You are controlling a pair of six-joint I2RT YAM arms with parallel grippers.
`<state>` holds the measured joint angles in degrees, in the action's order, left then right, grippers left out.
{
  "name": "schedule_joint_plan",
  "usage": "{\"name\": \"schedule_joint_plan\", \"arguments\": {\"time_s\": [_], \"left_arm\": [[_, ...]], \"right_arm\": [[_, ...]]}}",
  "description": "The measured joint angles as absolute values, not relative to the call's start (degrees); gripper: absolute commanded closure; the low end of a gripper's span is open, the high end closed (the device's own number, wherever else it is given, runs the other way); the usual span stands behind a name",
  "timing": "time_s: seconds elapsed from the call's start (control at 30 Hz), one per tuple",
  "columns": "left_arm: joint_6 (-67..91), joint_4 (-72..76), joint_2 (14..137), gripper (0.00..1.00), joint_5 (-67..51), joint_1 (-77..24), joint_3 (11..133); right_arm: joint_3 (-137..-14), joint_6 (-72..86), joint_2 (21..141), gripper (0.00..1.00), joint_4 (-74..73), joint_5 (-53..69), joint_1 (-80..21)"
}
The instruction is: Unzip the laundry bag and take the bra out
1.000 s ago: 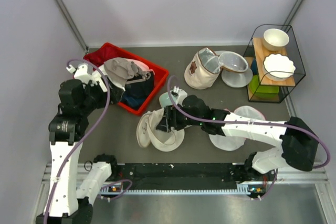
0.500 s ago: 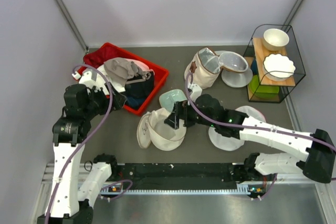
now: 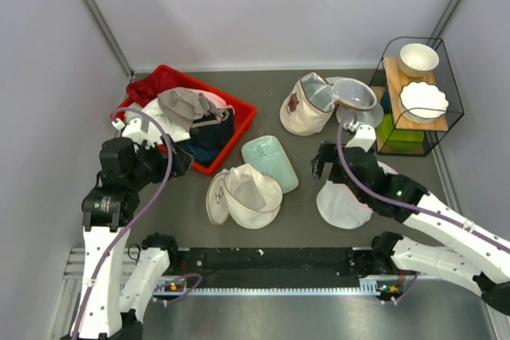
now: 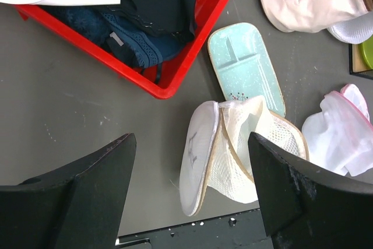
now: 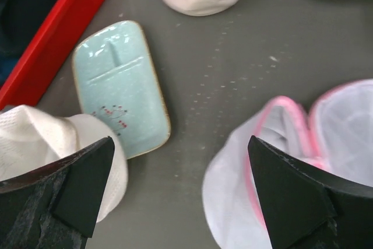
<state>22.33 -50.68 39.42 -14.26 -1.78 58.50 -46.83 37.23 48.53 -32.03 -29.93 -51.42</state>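
The cream-white laundry bag point(image 3: 243, 195) lies on the table near the front, gaping open, its round face with the black icon point(image 4: 198, 155) turned up on the left. It also shows in the right wrist view point(image 5: 46, 135). The taupe bra point(image 3: 182, 103) lies on top of the clothes in the red bin point(image 3: 239, 121). My left gripper point(image 3: 180, 162) is open and empty, hovering left of the bag by the bin's near edge point(image 4: 192, 202). My right gripper point(image 3: 322, 166) is open and empty, right of the bag, over bare table point(image 5: 183, 199).
A teal tray point(image 3: 269, 162) lies just behind the bag, to the right of the bin. A pink-trimmed mesh bag point(image 3: 344, 203) lies under my right arm. A beige pouch point(image 3: 305, 109) and another mesh bag point(image 3: 356, 105) lie at the back. A wire rack with bowls point(image 3: 414, 93) stands far right.
My right gripper has drawn back to the right, away from the laundry bag, uncovering the teal tray. My left arm has shifted slightly nearer.
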Motion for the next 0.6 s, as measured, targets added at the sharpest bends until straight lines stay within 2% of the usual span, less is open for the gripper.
{"name": "schedule_joint_plan", "arguments": {"time_s": [0.2, 0.6], "left_arm": [[22.4, -50.8, 38.4, 0.18, -13.4, -1.8, 57.5], [22.6, -50.6, 38.9, 0.18, -12.3, -1.8, 56.0]], "right_arm": [[-44.8, 38.7, 43.6, 0.01, -35.6, -37.1, -50.8], [-44.6, 39.9, 48.5, 0.01, -37.6, -41.2, -50.8]]}}
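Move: The right hand, empty and wide open, has the pink-rimmed bag about 5 cm to its right, 8 cm back and some 16 cm below. The emptied laundry bag stands roughly 23 cm to this hand's left and 6 cm back, with the green tray about 18 cm left and 4 cm ahead. From the left hand, that pink-rimmed bag is about 51 cm to the right, 8 cm back and 22 cm below. The right hand carries on away from the opened laundry bag, easing about 4.5 cm to the right towards the pink-rimmed bag and then sinking some 2 cm, while its wrist turns about 10 degrees clockwise and its left side dips a little. Its fingers stay wide open and touch nothing, and the empty left hand, also open, settles about 1.5 cm lower in front of the red bin. ##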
